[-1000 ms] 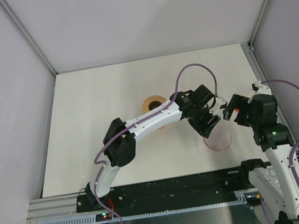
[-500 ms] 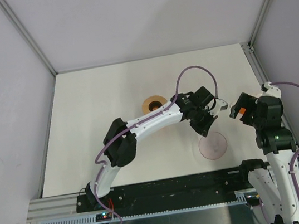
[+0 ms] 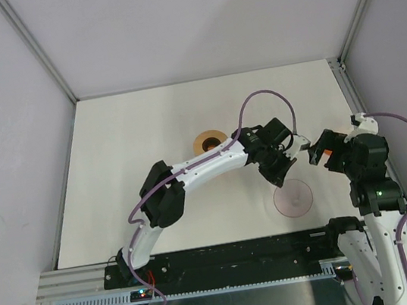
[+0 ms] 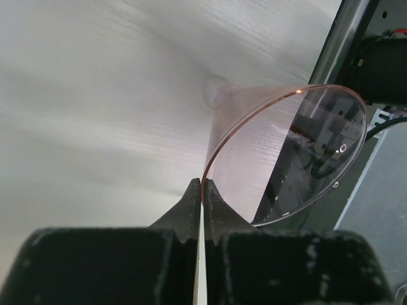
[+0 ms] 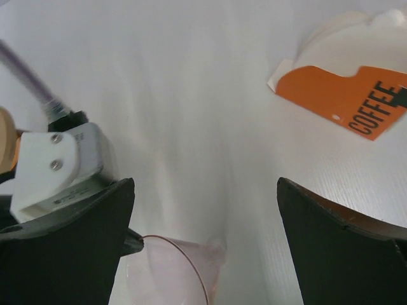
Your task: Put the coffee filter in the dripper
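Observation:
The dripper is a clear pinkish funnel on the table at the front right, its narrow end pointing down. My left gripper is shut on the dripper's rim, which sits pinched between the fingertips of the left gripper. My right gripper hangs open just right of it, and the right gripper's fingers stand wide apart above the dripper with nothing between them. The white paper coffee filter peeks out from behind an orange "COFFEE" packet.
A small orange cup stands at mid-table beside the left forearm. The table's right edge and a metal frame post are close to the right arm. The left arm stretches across the table's middle.
My left gripper has closed onto the dripper's rim, and the dripper has shifted slightly toward the front. The right gripper rose slightly and stays open.

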Tool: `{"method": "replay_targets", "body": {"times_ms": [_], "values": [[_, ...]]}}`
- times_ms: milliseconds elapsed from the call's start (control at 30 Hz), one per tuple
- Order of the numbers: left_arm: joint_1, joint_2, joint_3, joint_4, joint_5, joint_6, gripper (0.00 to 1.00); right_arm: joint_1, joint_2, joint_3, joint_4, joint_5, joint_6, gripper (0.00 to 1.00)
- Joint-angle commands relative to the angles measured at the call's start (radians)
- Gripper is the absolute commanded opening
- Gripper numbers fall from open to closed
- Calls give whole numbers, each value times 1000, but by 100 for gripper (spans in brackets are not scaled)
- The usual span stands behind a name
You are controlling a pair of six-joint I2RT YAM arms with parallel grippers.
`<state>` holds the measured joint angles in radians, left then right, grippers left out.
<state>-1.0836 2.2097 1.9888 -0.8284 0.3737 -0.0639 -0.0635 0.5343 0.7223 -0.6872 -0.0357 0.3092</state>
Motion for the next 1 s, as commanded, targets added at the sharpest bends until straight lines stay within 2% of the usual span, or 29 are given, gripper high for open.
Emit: {"method": "replay_targets", "body": {"times_ms": [0, 100, 167, 267, 367, 633, 800, 967], "values": [[36, -119, -37, 9, 33, -9, 0, -3, -39, 43, 54, -226, -82, 99], [79, -158, -63, 10, 36, -17, 0, 4, -29, 43, 55, -341, -80, 95], [105, -173, -77, 12, 34, -21, 0, 18, 3, 41, 36, -332, -45, 90], [131, -181, -93, 15, 32, -23, 0, 51, 64, 37, -21, -257, 1, 84], [146, -171, -111, 19, 24, -19, 0, 145, 93, 14, -25, -207, 50, 80], [166, -132, -117, 26, 18, -14, 0, 472, 207, -45, 53, 68, 205, 83], [177, -137, -118, 26, 18, -10, 0, 517, 323, -48, 62, 183, 221, 80], [183, -136, -119, 28, 23, -11, 0, 531, 374, -55, 97, 200, 210, 63]]}}
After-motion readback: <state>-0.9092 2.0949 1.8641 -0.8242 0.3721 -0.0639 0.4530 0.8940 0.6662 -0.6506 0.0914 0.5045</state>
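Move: The left gripper already pinches the dripper's rim; the dripper's middle is about 4 cm back, 4 cm right and 4 cm below it, and the wooden stand on the carafe lies some 15 cm ahead and 18 cm left, roughly level. From the open right gripper the dripper is about 8 cm back, 11 cm left and 13 cm lower; the coffee filter packet sits 6 cm ahead, 8 cm right and 18 cm below. Keep the left pinch on the dripper's rim and carry it forward and left towards the stand, some 9 cm in all with a slight counter-clockwise turn, then hold it there. Meanwhile bring the right gripper left and then down, about 10 cm each way, to the dripper's free right-hand rim, tipping its fingers down some 20 degrees, swinging counter-clockwise and narrowing the still-open fingers. ##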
